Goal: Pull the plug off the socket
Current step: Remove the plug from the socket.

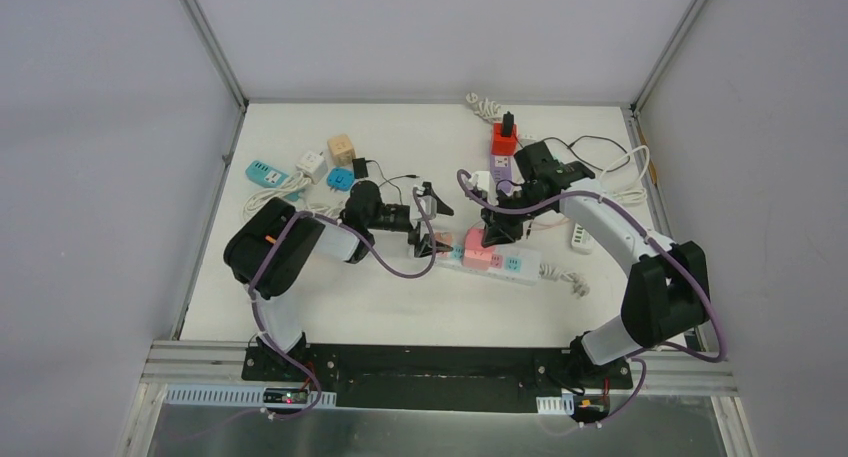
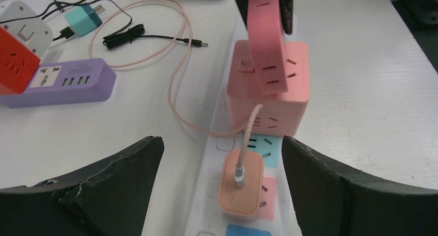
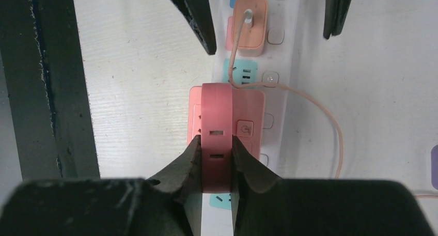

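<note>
A white power strip (image 1: 520,267) with coloured sockets lies mid-table. A pink cube adapter (image 2: 289,101) sits plugged into it. My right gripper (image 3: 216,143) is shut on a flat pink plug (image 3: 217,107) that stands on edge on the cube's top (image 3: 251,107); whether its pins are still seated I cannot tell. Further along the strip (image 2: 206,205) a peach charger (image 2: 241,184) with a pink cable is plugged in. My left gripper (image 2: 221,142) hangs open over it, one finger on each side, touching nothing.
A purple strip (image 2: 67,81) carrying a red adapter (image 2: 15,63) lies beyond, with a teal plug (image 2: 82,18) and a black cable (image 2: 139,37). Several loose adapters (image 1: 310,165) sit at the back left, a white strip (image 1: 583,237) at the right.
</note>
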You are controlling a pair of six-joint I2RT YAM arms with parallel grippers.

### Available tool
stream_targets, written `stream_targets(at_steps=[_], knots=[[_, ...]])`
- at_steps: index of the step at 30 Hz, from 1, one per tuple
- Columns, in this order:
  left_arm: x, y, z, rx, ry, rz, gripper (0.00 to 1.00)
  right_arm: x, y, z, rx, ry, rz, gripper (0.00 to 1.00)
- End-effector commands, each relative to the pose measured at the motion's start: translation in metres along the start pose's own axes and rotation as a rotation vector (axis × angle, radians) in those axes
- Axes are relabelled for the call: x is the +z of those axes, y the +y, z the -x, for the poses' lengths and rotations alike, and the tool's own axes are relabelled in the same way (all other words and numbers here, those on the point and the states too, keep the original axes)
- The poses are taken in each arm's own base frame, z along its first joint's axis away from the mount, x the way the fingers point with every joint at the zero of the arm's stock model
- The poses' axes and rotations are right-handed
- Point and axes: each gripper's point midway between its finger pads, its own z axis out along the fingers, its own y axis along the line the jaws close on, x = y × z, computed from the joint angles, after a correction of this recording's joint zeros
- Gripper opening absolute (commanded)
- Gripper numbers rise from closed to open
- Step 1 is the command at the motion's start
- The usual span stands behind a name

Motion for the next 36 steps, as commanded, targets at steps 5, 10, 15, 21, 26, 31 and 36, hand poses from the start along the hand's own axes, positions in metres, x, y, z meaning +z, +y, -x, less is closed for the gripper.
stream_targets(at_steps=[5, 10, 15, 21, 26, 31, 36], knots=[[0.027, -0.006, 0.028, 0.108, -0.131, -0.030, 0.90, -0.004, 0.003, -0.006, -0.075, 0.028, -0.020, 0.00], [0.034, -0.011, 0.023, 0.065, -0.129, -0.049, 0.92, -0.003, 0.003, -0.007, -0.068, 0.029, -0.014, 0.00], [0.039, -0.018, 0.021, 0.029, -0.131, -0.081, 0.92, -0.003, 0.002, -0.007, -0.063, 0.028, -0.015, 0.00], [0.048, -0.023, 0.016, -0.007, -0.134, -0.101, 0.93, -0.002, 0.002, -0.006, -0.059, 0.027, -0.016, 0.00], [0.046, -0.029, 0.023, -0.022, -0.145, -0.132, 0.94, -0.002, 0.000, -0.006, -0.060, 0.028, -0.020, 0.00], [0.052, -0.027, 0.017, -0.037, -0.142, -0.124, 0.93, -0.001, 0.000, -0.006, -0.059, 0.025, -0.020, 0.00], [0.060, -0.031, 0.011, -0.040, -0.141, -0.138, 0.93, -0.001, 0.000, -0.006, -0.051, 0.024, -0.020, 0.00]])
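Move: The left hand, open and pointing right, has the pink block about 7 cm to its right, 4 cm back and 4 cm lower. The small peach plug sits roughly 6 cm below this hand and 1 cm back, on the white power strip, whose middle lies under the block, some 8 cm below the hand. The right hand already grips the upright pink plug; from it the block's middle is about 2 cm left and 4 cm below. Rightward and back, the left hand goes about 5 cm to the right and 3 cm back, sinking roughly a centimetre, over the peach plug towards the left side of the pink block. Its fingers stay wide open and end about to straddle the block, with a slight clockwise turn; contact can't be seen. The right hand stays in place and keeps its pinch on the pink plug. ##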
